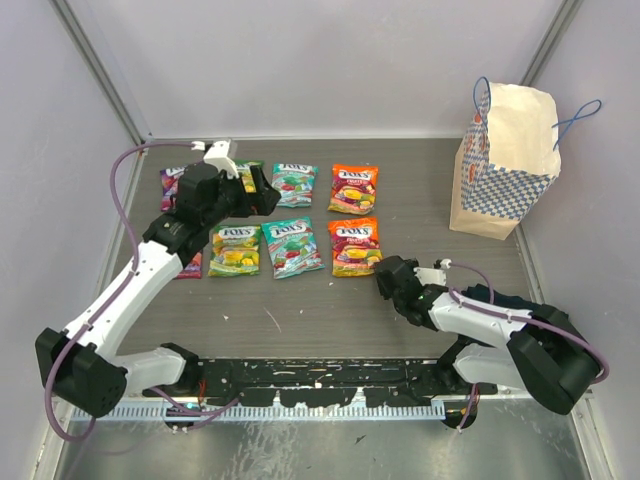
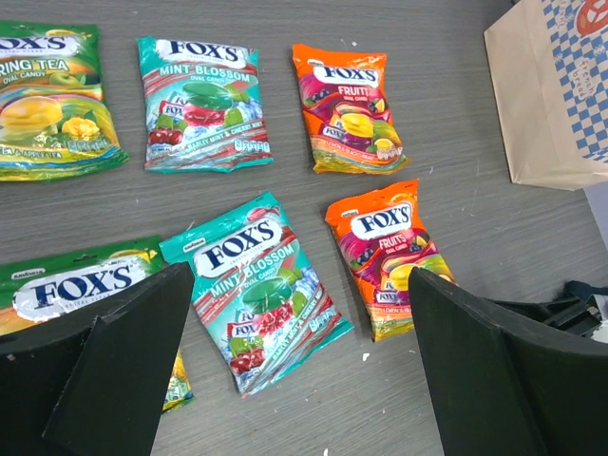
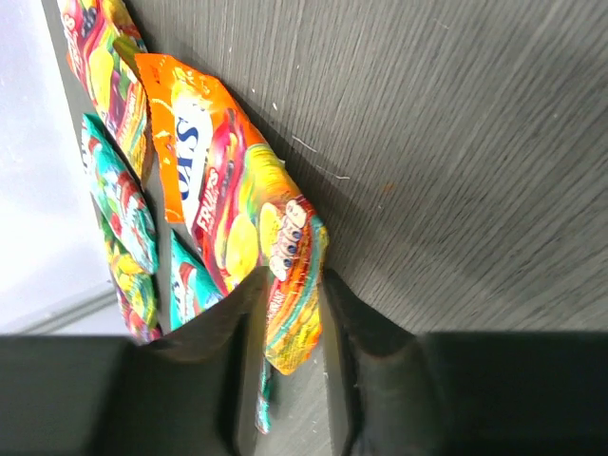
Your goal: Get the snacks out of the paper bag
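Observation:
Several snacks lie in two rows on the grey table: teal packets (image 1: 294,184) (image 1: 291,246), two green ones (image 1: 234,250), orange ones (image 1: 353,188) (image 1: 355,246). The paper bag (image 1: 500,165) stands upright at the back right, also seen at the left wrist view's edge as the bag (image 2: 560,95). My right gripper (image 1: 385,275) sits low at the near orange packet (image 3: 223,190). Its jaws are slightly parted, with that packet's corner between them (image 3: 290,285). My left gripper (image 1: 262,192) hovers wide open over the rows, above a teal packet (image 2: 256,285), holding nothing.
Grey walls enclose the table on three sides. The left arm covers part of the purple packet (image 1: 172,183) and a green one in the back row. A black rail (image 1: 320,375) runs along the near edge between the arm bases.

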### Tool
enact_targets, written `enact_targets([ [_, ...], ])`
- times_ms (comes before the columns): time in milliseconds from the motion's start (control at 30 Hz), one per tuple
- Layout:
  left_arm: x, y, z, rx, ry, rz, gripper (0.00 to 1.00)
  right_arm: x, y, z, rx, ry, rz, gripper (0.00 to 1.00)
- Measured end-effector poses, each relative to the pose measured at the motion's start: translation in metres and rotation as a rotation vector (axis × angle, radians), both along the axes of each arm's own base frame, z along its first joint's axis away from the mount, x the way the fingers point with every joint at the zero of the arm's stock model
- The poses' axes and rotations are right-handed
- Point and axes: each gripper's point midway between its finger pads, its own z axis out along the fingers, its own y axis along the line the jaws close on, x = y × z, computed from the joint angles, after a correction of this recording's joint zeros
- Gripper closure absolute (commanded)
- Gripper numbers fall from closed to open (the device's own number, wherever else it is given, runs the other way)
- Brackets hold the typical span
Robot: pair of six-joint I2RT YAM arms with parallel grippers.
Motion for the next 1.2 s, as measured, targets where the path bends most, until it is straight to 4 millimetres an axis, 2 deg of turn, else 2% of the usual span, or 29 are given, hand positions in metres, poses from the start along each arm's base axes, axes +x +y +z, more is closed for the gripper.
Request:
enact_targets([
  [67,0.002,-0.001,-0.002,0.009,0.016,0.002,0.02,0.000,-0.001,0.000,-0.010,0.000,0.003,0.33],
  [200,0.018,-0.001,-0.021,0.053,0.088,0.035,0.02,-0.001,-0.007,0.004,-0.036,-0.013,-0.003,0.02],
  [267,0.024,-0.005,-0.040,0.069,0.141,0.046,0.02,-0.001,-0.012,0.010,-0.058,-0.030,-0.012,0.00],
  [400,0.025,-0.015,-0.100,0.175,0.294,0.099,0.02,0.001,-0.028,0.028,-0.122,-0.071,-0.051,0.00],
  [433,0.023,-0.023,-0.114,0.222,0.328,0.107,0.02,0.002,-0.031,0.033,-0.140,-0.082,-0.059,0.00],
  [500,0.019,-0.041,-0.130,0.307,0.356,0.109,0.02,0.003,-0.038,0.043,-0.170,-0.105,-0.075,0.00],
  [667,0.020,-0.078,-0.146,0.452,0.346,0.107,0.02,0.002,-0.053,0.060,-0.227,-0.152,-0.105,0.00],
  [867,0.023,-0.063,-0.180,0.553,0.404,0.156,0.02,0.001,-0.063,0.070,-0.264,-0.182,-0.124,0.00],
  [1000,0.025,-0.059,-0.198,0.559,0.446,0.152,0.02,0.000,-0.067,0.073,-0.284,-0.190,-0.128,0.00],
  [1200,0.023,-0.062,-0.213,0.510,0.491,0.106,0.02,0.000,-0.072,0.075,-0.315,-0.198,-0.134,0.00],
])
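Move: The lower mint packet lies about 26 cm below the left hand, 4 cm to its right and 2 cm back. From there the upper mint packet is some 12 cm farther out, the lower yellow-green packet about 11 cm to the left, and the lower orange packet about 12 cm to the right. From the right hand, that mint packet is roughly 18 cm left and 6 ahead; the orange one is about 6 left and 6 ahead, 4 cm below. Down fast, about 21 cm, the left hand drops towards the lower mint packet, swinging about 8 cm right and then easing back a little, its wrist rolling and its wide-open fingers tipping down by nearly 30 degrees. Meanwhile the right hand lifts and draws right, about 7 cm each way, away from the lower orange packet, opening its fingers wide and tipping them up slightly. ##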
